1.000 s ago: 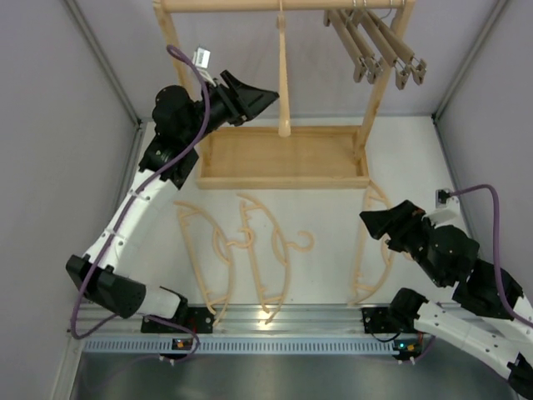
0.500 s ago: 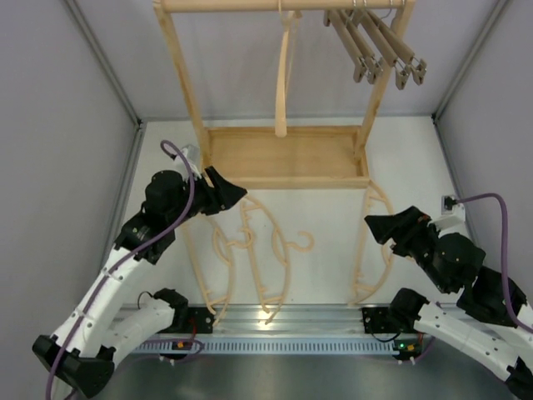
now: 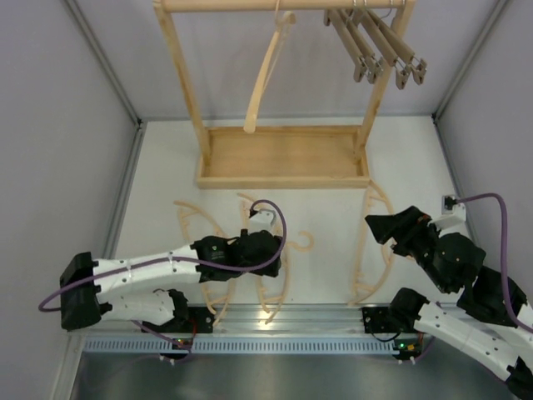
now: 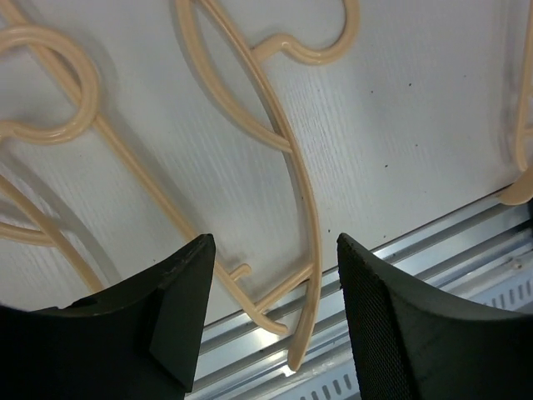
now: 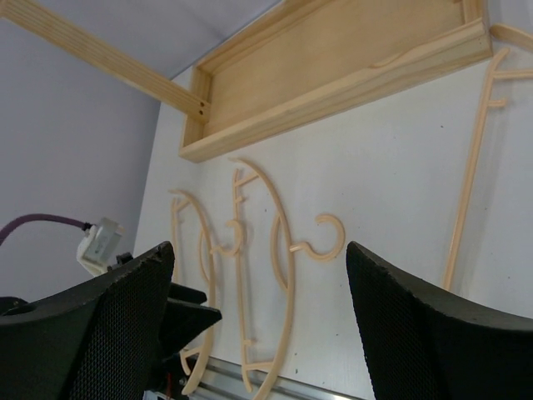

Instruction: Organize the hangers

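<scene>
One pale curved hanger (image 3: 261, 79) hangs tilted from the rack's top rail, beside several brown clamp-bar hangers (image 3: 376, 46) at the rail's right end. Three pale hangers lie flat on the table: left (image 3: 190, 218), middle (image 3: 308, 244), right (image 3: 366, 271). My left gripper (image 3: 265, 254) is low over the middle hanger (image 4: 287, 137), open, with that hanger's lower end between the jaws (image 4: 275, 250) and nothing gripped. My right gripper (image 3: 375, 223) hovers open above the right hanger (image 5: 470, 167); its jaws (image 5: 260, 250) are empty.
The pale wooden rack stands at the back, with its tray base (image 3: 283, 181) on the table. An aluminium rail (image 3: 283, 317) runs along the near edge, under the hangers' lower ends. Grey walls close in both sides. The left arm's purple cable (image 3: 279, 225) loops above the middle hanger.
My left arm has swung from the rack down to the table, over the middle hanger. The hanger on the rail now swings to the left. The right arm has barely moved.
</scene>
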`<state>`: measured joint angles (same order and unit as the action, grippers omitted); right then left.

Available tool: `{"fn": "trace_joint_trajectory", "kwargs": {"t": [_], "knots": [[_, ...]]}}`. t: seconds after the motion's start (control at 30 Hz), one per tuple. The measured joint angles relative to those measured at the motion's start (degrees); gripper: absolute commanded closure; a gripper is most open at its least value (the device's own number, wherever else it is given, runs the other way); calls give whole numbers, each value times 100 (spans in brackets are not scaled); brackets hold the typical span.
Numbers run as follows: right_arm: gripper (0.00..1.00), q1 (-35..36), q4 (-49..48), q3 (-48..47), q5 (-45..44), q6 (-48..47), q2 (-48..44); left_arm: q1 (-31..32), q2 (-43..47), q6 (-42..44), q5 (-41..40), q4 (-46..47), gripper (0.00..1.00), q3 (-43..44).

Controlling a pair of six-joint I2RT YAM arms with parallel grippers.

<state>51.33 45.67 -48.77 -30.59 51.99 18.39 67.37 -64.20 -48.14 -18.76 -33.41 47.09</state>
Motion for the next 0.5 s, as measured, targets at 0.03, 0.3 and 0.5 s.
{"fn": "trace_joint_trajectory", "kwargs": {"t": [0.03,0.3,0.5], "knots": [[19,0,0,0,0,-2,2,173,-151,-31,-155,-39,35,22],[19,0,13,116,0,11,2,1038,-1971,-81,-656,-170,36,918],[19,0,92,149,2,13,2,1128,-2730,-133,-636,-256,39,1078]]}}
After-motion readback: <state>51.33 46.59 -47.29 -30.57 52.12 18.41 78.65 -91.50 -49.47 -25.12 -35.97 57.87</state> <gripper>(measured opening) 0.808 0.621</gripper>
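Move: The left hand hangs above the middle of the three hangers still on the table. The stretch of that hanger's long curved bar it goes for lies roughly 12 cm below, about 4 cm to its right and 3 cm back. That hanger's hook is some 9 cm ahead and 7 cm right; the left hanger's middle is about 4 cm ahead and 16 cm left. From the right hand, the bar lies about 20 cm left, 5 cm back and 28 cm down. Downward and to the right, drawing back a little, the left hand sinks about 7 cm towards the near half of the middle hanger's curved bar; the rightward drift dies out near the end while the sinking goes on. The wrist rolls some 20 degrees, left side rising, so the open fingers point more steeply down on either side of the bar, still above it. ##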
